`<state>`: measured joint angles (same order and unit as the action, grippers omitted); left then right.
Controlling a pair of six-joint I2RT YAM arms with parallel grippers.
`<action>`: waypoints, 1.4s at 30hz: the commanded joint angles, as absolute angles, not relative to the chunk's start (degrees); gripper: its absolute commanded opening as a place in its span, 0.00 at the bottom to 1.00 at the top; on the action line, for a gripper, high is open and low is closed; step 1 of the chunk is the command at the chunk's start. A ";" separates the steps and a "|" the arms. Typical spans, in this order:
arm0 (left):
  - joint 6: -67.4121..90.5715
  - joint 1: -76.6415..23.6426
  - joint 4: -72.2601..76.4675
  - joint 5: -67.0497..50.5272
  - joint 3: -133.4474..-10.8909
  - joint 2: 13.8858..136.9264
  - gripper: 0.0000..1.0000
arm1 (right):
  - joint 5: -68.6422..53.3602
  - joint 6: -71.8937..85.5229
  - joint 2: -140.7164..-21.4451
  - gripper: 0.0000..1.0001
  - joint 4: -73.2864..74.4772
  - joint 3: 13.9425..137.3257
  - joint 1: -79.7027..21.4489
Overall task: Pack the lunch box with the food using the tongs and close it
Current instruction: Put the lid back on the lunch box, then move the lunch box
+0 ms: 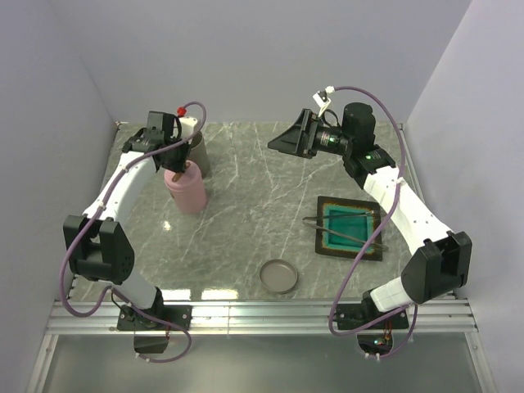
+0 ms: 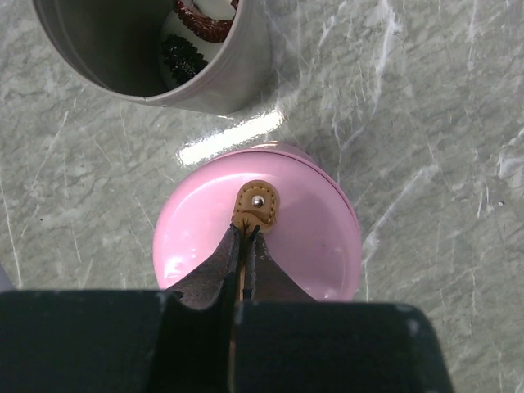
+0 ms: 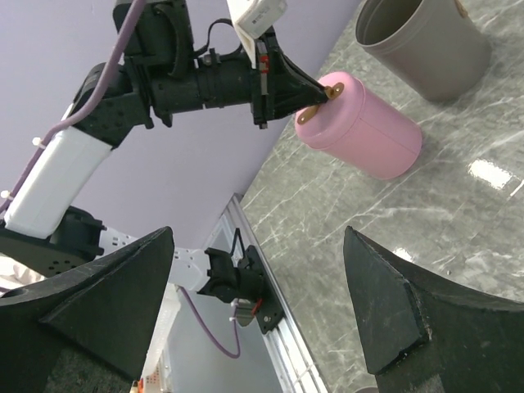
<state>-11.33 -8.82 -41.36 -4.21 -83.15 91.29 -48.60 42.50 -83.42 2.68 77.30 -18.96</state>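
Note:
The lunch box shows as two parts at the back left. One is a pink cylinder (image 1: pixel 188 192) with a tan leather tab (image 2: pixel 257 205) on top. The other is an open grey steel cup (image 1: pixel 199 154) just behind it. My left gripper (image 2: pixel 244 235) is shut on the tab from above. Food (image 2: pixel 199 23), dark pieces, one a brown ring with a white centre, lies inside the steel cup (image 2: pixel 225 82). The tongs (image 1: pixel 344 232) lie across a teal tray (image 1: pixel 324 246) on the right. My right gripper (image 1: pixel 282 141) hangs open and empty high over the table's middle back, facing the pink cylinder (image 3: pixel 364 127).
A round grey lid (image 1: pixel 279 276) lies flat near the front edge, in the middle. Purple walls close in the table at the left, back and right. A metal rail runs along the near edge by the arm bases.

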 commanded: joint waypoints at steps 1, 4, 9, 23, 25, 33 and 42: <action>-11.43 -8.96 -40.69 -5.18 -81.56 91.23 0.00 | -49.75 42.80 -81.65 0.91 0.26 78.31 -18.46; -11.43 -8.88 -40.43 -4.75 -80.69 90.71 0.00 | -49.57 42.63 -81.30 0.91 0.44 78.31 -18.37; -12.13 -8.88 -41.13 -5.01 -77.70 88.95 0.00 | -49.66 42.45 -81.21 0.91 0.53 77.96 -18.19; -15.38 -8.88 -49.91 -5.80 -73.12 82.27 0.00 | -50.36 42.80 -81.83 0.91 0.53 77.96 -18.10; -15.90 -8.88 -51.41 -6.15 -72.86 81.31 0.00 | -50.45 42.63 -81.74 0.90 0.97 78.05 -18.10; -17.05 -8.88 -52.65 -5.45 -70.40 76.91 0.06 | -54.30 35.87 -82.09 0.93 6.39 78.75 -18.10; -16.96 -8.88 -53.09 -8.87 -76.55 77.52 0.43 | -47.12 11.80 -81.30 0.95 31.26 85.52 -18.11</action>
<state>-16.75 -8.82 -50.94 -6.48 -73.17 77.54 -50.00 22.57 -83.46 21.23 82.06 -18.44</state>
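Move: Directly under the left hand, which already grips the leather strap of the pink lid, stands the pink lunch box with that lid on; its middle is some 10 cm below the fingers. The grey lunch box stands open about 12 cm farther out, straight ahead; the loose grey lid lies roughly 25 cm back and 28 cm to the right. From the right hand, the pink box is about 32 cm left, 7 cm ahead and 26 cm lower. Dragging the lidded pink box back by its strap, the left hand keeps its pinch and, after a short stay, travels level about 8.5 cm towards the base and away from the grey box, drifting only slightly left. Near the end the fingers open to less than half and let go of the strap, staying around it. The right hand, open and empty, starts to dip about 3 cm and roll slightly. ##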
